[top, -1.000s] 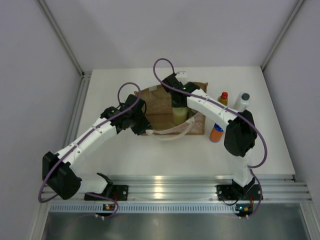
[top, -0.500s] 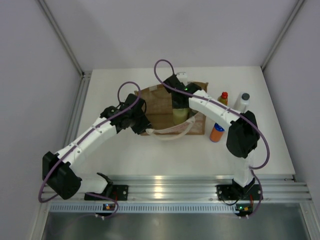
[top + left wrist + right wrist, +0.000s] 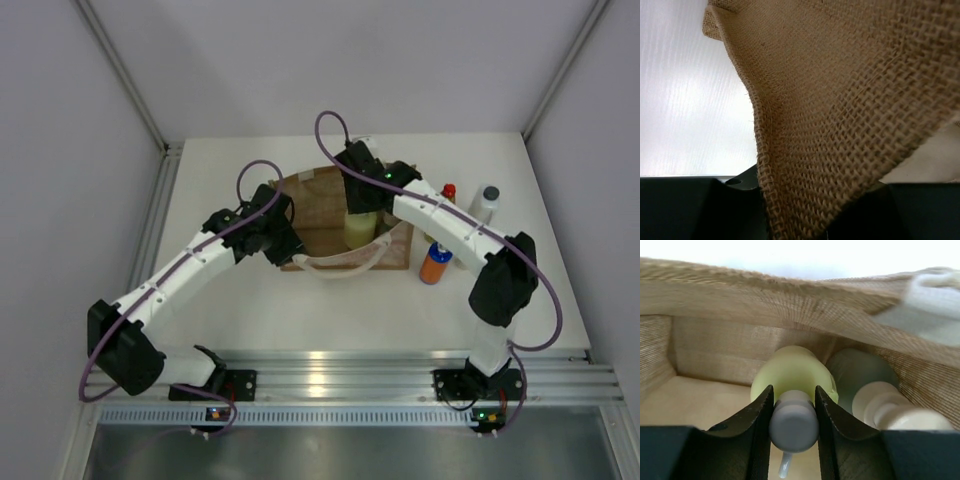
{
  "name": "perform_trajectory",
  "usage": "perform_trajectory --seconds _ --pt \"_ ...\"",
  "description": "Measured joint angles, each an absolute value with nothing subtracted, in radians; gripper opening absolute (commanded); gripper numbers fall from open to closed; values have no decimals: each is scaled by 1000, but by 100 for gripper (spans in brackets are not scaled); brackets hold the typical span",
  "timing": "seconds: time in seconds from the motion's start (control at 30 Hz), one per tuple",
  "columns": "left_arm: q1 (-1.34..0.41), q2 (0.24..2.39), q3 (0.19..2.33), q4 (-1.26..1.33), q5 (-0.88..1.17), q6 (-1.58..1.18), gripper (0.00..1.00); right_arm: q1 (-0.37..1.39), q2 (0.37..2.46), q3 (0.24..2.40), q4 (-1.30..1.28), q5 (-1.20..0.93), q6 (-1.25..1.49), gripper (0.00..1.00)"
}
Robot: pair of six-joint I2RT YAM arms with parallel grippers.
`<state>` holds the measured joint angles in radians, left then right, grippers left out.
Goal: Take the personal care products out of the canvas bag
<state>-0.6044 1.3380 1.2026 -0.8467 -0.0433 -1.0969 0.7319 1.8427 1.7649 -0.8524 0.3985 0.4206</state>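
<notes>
The tan canvas bag (image 3: 312, 197) stands open at mid-table. My left gripper (image 3: 284, 246) is shut on the woven fabric (image 3: 840, 100) of its left edge, which fills the left wrist view. Inside the bag, my right gripper (image 3: 793, 426) is shut on the grey pump head of the pale green bottle (image 3: 792, 369), which also shows from above (image 3: 360, 229). Right beside it stands the grey-green bottle (image 3: 857, 371) with its white cap. Outside the bag on the right stand the yellow bottle (image 3: 447, 192), the white bottle (image 3: 486, 202) and the orange bottle (image 3: 434, 266).
A cream loop handle (image 3: 340, 265) droops over the bag's near side, and another (image 3: 935, 302) shows at the rim. The three bottles outside stand close under my right arm's forearm. White walls enclose the table on both sides.
My right arm's wrist and elbow have swung a little to the right, still over the pale green bottle. The left arm has barely moved.
</notes>
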Motion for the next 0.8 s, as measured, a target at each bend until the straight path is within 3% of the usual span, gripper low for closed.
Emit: perform_trajectory --seconds 0.17,0.8 --pt "-604 1340 1208 -847 -45 -1097 36 736 1792 1783 -886 381 403 0" --pt "-604 1340 1208 -847 -73 -1098 36 802 1792 2172 -1206 334 332 0"
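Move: In the right hand's pads the pale green bottle already hangs by its cap inside the canvas bag. The pump bottle stands some 8 cm right of that hand, 2 cm ahead and 11 cm below. Outside the bag, the orange bottle is about 16 cm right, 5 cm back, 12 cm down; the yellow bottle 18 cm right, 7 cm ahead, 10 cm down. From the left hand, at the bag's left edge, the orange bottle lies roughly 31 cm right, 7 cm ahead, 11 cm down. Drawing the green bottle up by its cap, the right hand climbs about 12 cm away from the bag's floor, easing back towards the robot by some 5 cm, most plainly near the end, and turning about 10 degrees counter-clockwise. Its fingers keep their pinch on the cap, while the left hand stays practically still with its fingers about the bag's left edge. ##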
